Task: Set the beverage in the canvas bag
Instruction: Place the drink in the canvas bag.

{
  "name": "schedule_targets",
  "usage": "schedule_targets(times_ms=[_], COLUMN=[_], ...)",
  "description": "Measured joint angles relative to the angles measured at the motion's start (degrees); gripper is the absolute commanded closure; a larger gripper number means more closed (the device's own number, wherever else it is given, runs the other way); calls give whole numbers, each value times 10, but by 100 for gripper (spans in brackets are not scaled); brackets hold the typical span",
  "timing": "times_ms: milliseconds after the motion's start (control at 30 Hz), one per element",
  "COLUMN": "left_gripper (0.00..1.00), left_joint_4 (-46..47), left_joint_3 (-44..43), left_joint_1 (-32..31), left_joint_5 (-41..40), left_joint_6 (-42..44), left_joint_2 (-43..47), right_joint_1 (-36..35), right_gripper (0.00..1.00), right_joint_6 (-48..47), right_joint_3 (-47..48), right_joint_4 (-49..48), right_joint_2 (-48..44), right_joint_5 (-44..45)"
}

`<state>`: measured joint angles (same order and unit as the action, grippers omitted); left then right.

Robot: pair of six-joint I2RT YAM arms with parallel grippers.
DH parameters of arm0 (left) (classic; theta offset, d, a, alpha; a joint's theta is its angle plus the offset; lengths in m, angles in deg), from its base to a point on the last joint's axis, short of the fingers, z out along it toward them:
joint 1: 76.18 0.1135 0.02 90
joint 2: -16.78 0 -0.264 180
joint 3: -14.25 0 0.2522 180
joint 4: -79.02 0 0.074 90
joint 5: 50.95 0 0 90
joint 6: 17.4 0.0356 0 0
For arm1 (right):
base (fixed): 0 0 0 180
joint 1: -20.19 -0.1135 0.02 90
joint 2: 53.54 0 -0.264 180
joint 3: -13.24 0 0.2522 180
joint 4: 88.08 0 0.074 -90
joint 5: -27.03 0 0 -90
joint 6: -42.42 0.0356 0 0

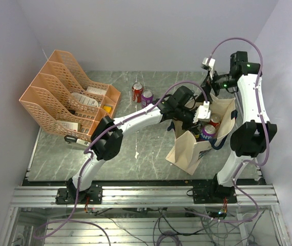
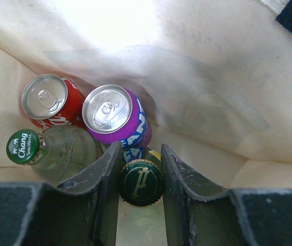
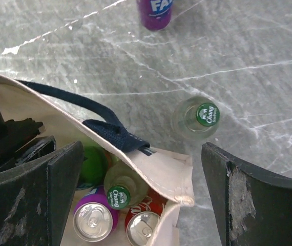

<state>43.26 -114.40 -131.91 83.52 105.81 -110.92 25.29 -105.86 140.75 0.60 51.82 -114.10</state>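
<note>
The cream canvas bag (image 1: pixel 187 151) stands open on the right of the table, its navy strap (image 3: pixel 110 130) draped over the rim. My left gripper (image 2: pixel 140 154) reaches down inside it, shut on the dark green cap of a bottle (image 2: pixel 140 182). Beside that bottle in the bag are a red can (image 2: pixel 51 102), a purple can (image 2: pixel 115 115) and a clear Chang bottle (image 2: pixel 28 148). My right gripper (image 3: pixel 142 148) hovers open above the bag's corner (image 3: pixel 166 169), holding nothing.
On the table outside the bag stand another Chang bottle (image 3: pixel 197 117), a purple Fanta can (image 1: pixel 147 97) and a red can (image 1: pixel 137 92). Orange file trays (image 1: pixel 64 97) fill the back left. Walls close in on both sides.
</note>
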Motion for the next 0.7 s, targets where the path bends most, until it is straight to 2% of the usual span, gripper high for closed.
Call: schedule_targets(times_ms=[133, 300, 500, 700], left_gripper=[93, 93, 93, 93], left_joint_4=[2, 3, 6, 7], left_joint_3=[1, 1, 3, 3], left_joint_1=[-1, -3, -4, -4], left_joint_5=[2, 2, 6, 6], left_joint_6=[0, -1, -4, -4], left_joint_2=[0, 0, 0, 0], right_joint_1=[-21, -62, -77, -89], right_gripper=[11, 30, 45, 76], right_joint_6=[-37, -63, -74, -85], right_joint_3=[0, -1, -3, -16], right_joint_4=[19, 30, 34, 35], right_joint_2=[14, 15, 20, 23], right_joint_5=[12, 20, 26, 30])
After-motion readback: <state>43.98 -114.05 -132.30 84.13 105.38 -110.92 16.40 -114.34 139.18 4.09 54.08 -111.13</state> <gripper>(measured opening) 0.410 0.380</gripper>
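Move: The canvas bag's rim, where its navy handle is, lies roughly 6 cm to the left of the right hand's open fingers, 2 cm back and 4 cm lower. From the same hand, the clear bottle outside the bag stands about 12 cm ahead, 8 cm left and 18 cm down; the bag's red can is some 2 cm back and 3 cm left, 19 cm down. From the left hand, that stretch of rim is about 13 cm ahead, 3 cm right and 4 cm up. Reaching left about 5 cm, and sinking some 3 cm with a slight drift back, the right hand brings its fingers astride the canvas bag's rim at the navy handle. It turns roughly 15 degrees counter-clockwise while its fingers go from wide open to well under half open, narrowing around the cloth. The left hand all but stays in place down in the bag, keeping its fingers around the green bottle's top. ##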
